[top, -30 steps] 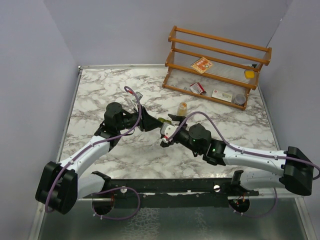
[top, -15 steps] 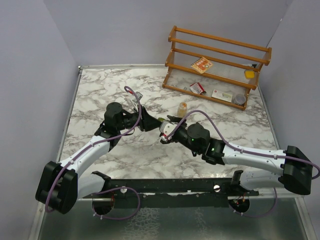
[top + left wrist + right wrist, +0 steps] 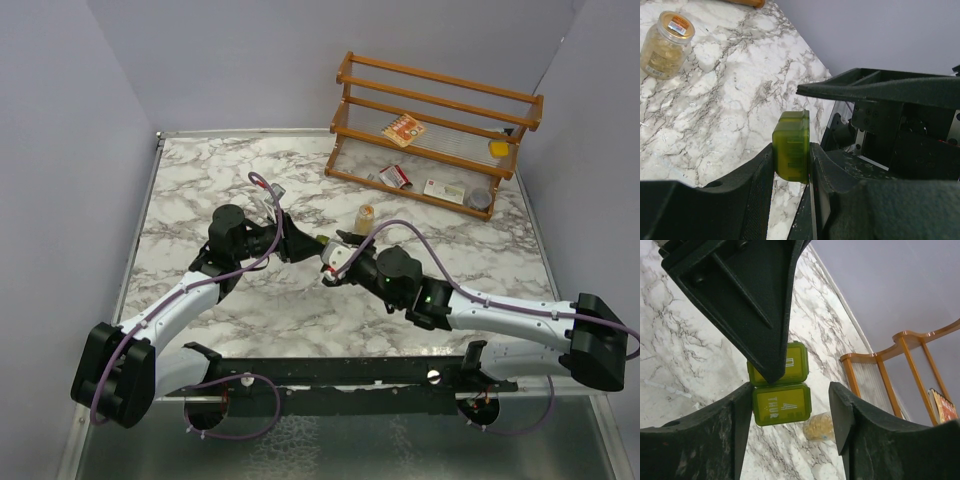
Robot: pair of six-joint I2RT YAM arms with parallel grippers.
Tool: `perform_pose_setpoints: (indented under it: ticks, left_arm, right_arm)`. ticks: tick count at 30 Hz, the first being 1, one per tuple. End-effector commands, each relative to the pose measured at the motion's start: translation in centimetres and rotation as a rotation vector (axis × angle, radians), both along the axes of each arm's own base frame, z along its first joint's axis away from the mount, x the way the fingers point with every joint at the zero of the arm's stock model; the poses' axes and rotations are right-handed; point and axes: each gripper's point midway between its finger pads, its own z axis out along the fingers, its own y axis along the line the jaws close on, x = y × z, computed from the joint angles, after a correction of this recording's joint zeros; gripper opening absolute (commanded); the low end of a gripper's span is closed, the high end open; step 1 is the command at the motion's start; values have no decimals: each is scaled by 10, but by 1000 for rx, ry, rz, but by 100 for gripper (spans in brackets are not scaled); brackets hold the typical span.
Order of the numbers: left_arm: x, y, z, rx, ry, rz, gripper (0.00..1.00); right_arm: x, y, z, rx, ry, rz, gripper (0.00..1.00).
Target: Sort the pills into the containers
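Observation:
An olive-green pill box is held off the table, my left gripper shut on its sides. In the right wrist view the pill box shows a lid marked THUR 4. My right gripper is open around that end compartment: one finger lies against the box, the other stands well apart. From above, the pill box sits between my left gripper and my right gripper. A clear bottle of yellowish pills stands upright on the marble just beyond.
A wooden rack stands at the back right. It holds red-and-white cartons, a yellow block and a small grey jar. Grey walls close in the marble table on both sides.
My right gripper has edged closer to the pill box and its jaws have narrowed around the box's end. The left arm and the box have stayed put.

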Motion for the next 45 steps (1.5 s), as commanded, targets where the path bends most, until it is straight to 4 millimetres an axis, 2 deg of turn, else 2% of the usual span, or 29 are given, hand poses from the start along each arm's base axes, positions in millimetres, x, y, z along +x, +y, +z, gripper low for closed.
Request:
perform_pose_setpoints:
  ticks: [1, 4, 6, 8, 11, 13, 18, 22, 25, 30, 34, 43, 44, 45]
  left_arm:
    - [2, -3, 14, -20, -32, -6, 0]
    - [3, -2, 15, -20, -34, -3, 0]
    - [3, -3, 14, -20, -33, -4, 0]
    - [3, -3, 15, -20, -36, -4, 0]
    - [4, -3, 16, -21, -40, -3, 0]
    - [4, -3, 18, -22, -45, -4, 0]
    - [6, -3, 20, -18, -58, -6, 0]
    - [6, -3, 19, -6, -74, -15, 0]
    - [4, -2, 18, 3, -95, -24, 0]
    - [0, 1, 18, 5, -120, -36, 0]
    - [-4, 1, 25, -8, -128, -50, 0]
    - [-7, 2, 33, -24, -136, -47, 0]
    - [-8, 2, 33, -25, -132, -47, 0]
    - [-7, 2, 32, -24, -130, -46, 0]
  right_arm:
    - [1, 0, 3, 3, 0, -15, 58]
    - [0, 0, 0, -5, 10, -15, 54]
    - [0, 0, 0, -7, 12, -13, 48]
    - [0, -1, 0, -9, 13, -17, 28]
    - [1, -2, 0, -16, 16, -23, 6]
    - [0, -2, 0, -21, 18, -22, 1]
    - [-6, -2, 3, -23, 37, 10, 1]
    - [-13, -4, 19, 29, 50, 28, 1]
    - [-19, -11, 41, 105, 59, 31, 1]
    - [-41, -26, 88, 301, 48, 94, 1]
    - [-51, -33, 107, 404, 56, 129, 1]
    - [-36, -28, 98, 407, 48, 60, 1]
    - [-31, -29, 97, 401, 37, 36, 3]
    - [-27, -29, 96, 395, 31, 15, 9]
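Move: The green pill box sits in the left fingers, its middle about 2 cm to the right of the left hand and 1 cm ahead. It is between the open right fingers too, roughly 2 cm left of the right hand and 1 cm ahead, level with both. From the right hand, the jar stands some 13 cm ahead, 8 cm right and 16 cm below; the red packet is about 28 cm ahead and 18 cm right, 16 cm lower. Right pinches the box, pulls up about 10 cm and back, ending shut, clear; left, still gripping, rises slightly. ##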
